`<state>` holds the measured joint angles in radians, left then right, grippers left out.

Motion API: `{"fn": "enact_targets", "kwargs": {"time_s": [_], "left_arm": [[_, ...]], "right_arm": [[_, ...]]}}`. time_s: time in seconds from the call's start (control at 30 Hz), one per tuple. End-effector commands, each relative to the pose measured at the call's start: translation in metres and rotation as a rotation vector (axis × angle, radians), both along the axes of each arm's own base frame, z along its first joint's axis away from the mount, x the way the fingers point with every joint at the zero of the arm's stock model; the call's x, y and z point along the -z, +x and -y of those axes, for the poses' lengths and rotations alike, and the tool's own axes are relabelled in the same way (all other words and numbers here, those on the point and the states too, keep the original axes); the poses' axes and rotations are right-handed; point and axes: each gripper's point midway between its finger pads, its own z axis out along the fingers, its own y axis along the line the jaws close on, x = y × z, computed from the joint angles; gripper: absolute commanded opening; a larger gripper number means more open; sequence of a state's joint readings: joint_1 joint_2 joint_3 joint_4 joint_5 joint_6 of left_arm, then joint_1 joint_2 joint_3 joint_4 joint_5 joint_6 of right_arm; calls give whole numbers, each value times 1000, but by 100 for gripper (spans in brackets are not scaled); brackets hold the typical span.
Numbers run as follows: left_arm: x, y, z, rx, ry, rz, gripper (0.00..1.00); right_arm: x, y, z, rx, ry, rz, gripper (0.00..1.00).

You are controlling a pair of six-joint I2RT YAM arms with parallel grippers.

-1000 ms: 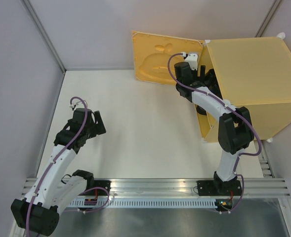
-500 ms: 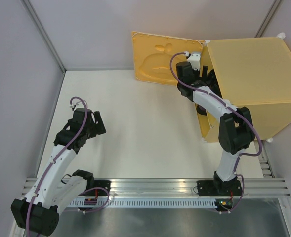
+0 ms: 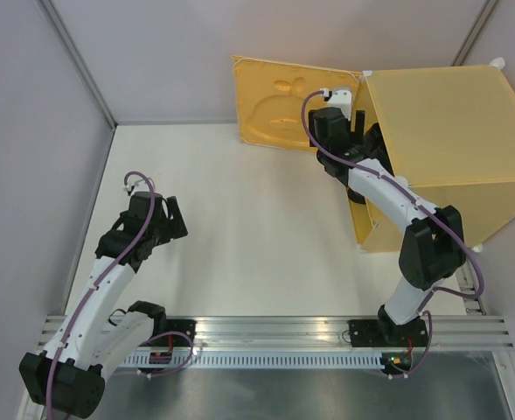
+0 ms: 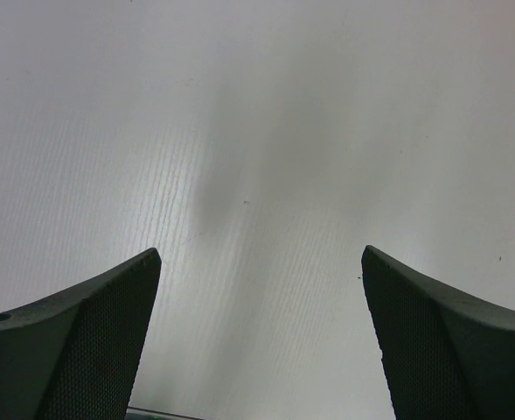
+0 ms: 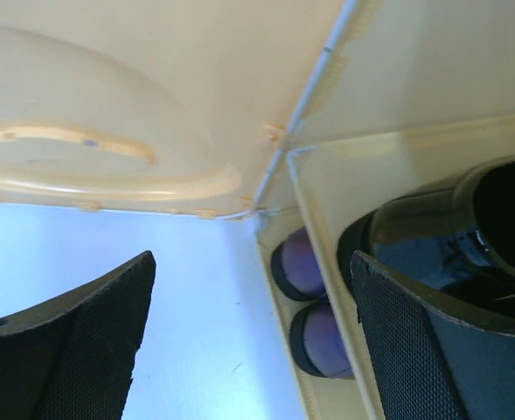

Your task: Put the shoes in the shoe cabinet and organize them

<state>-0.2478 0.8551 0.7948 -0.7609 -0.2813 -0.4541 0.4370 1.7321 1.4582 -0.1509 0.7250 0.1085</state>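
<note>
The yellow-orange shoe cabinet (image 3: 449, 131) stands at the back right with its embossed door (image 3: 283, 109) swung open to the left. My right gripper (image 3: 358, 127) is open and empty at the cabinet's opening. In the right wrist view, between my open fingers (image 5: 250, 255), two purple shoe heels (image 5: 299, 262) sit side by side on the lower level and a glossy black shoe (image 5: 432, 241) sits on the level above; the door (image 5: 108, 131) fills the top left. My left gripper (image 3: 174, 219) is open and empty over bare table (image 4: 261, 252).
Grey walls close in the table at the left and back. The open door stands at the back of the white tabletop (image 3: 240, 201). A metal rail (image 3: 266, 337) runs along the near edge by the arm bases.
My right arm has shifted: its elbow moved right and nearer, and the gripper edged slightly towards the back at the cabinet opening. The left arm has not moved.
</note>
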Motion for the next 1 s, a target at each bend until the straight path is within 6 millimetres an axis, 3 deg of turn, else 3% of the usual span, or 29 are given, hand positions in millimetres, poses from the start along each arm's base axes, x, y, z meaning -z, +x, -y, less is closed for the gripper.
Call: {"fn": "enact_targets", "kwargs": {"time_s": [0.0, 0.23, 0.43, 0.67, 0.7, 0.77, 0.8, 0.87, 0.97], "left_arm": [[-5, 5, 0, 16, 6, 31, 98], [-4, 5, 2, 29, 3, 27, 98], [-4, 5, 4, 40, -3, 29, 98], [-5, 6, 13, 96, -30, 41, 100], [-8, 9, 16, 116, -35, 58, 100], [-10, 10, 25, 161, -63, 66, 100], [-12, 12, 27, 172, -66, 72, 100], [-17, 15, 32, 191, -83, 86, 100], [-22, 19, 38, 212, -103, 85, 100]], "right_arm": [[-41, -15, -35, -148, 22, 51, 96], [-68, -53, -84, -374, 76, 38, 97], [-94, -86, -101, -502, 198, 19, 98], [-91, -133, -102, -595, 303, -38, 98], [-79, -139, -100, -600, 303, -63, 98], [-86, -154, -94, -620, 319, -36, 98], [-79, -156, -92, -618, 315, -37, 98], [-89, -161, -86, -623, 303, 0, 98], [-102, -151, -86, -618, 263, 30, 98]]}}
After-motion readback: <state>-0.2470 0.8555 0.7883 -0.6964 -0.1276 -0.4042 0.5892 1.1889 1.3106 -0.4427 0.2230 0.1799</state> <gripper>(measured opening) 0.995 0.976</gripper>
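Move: The right hand is empty at the cabinet's open front. The far black shoe's middle lies some 15 cm to its right, 2 cm back and 4 cm lower, on the upper shelf. The near black shoe is about 6 cm nearer the base beside it. The open door's middle is roughly 8 cm ahead of the right hand, 14 cm left and 6 cm lower. From the left hand, the far black shoe lies about 59 cm right, 23 cm ahead and 4 cm above. Back, left and up, the open right hand withdraws from the cabinet front: it first swings left, away from the black shoes, then draws mainly back, some 16 cm in all and 9 cm higher, turning about 35 degrees counter-clockwise and rolling left side up. Late on, the open, empty left hand starts some 3 cm to its right, turning slightly clockwise. ##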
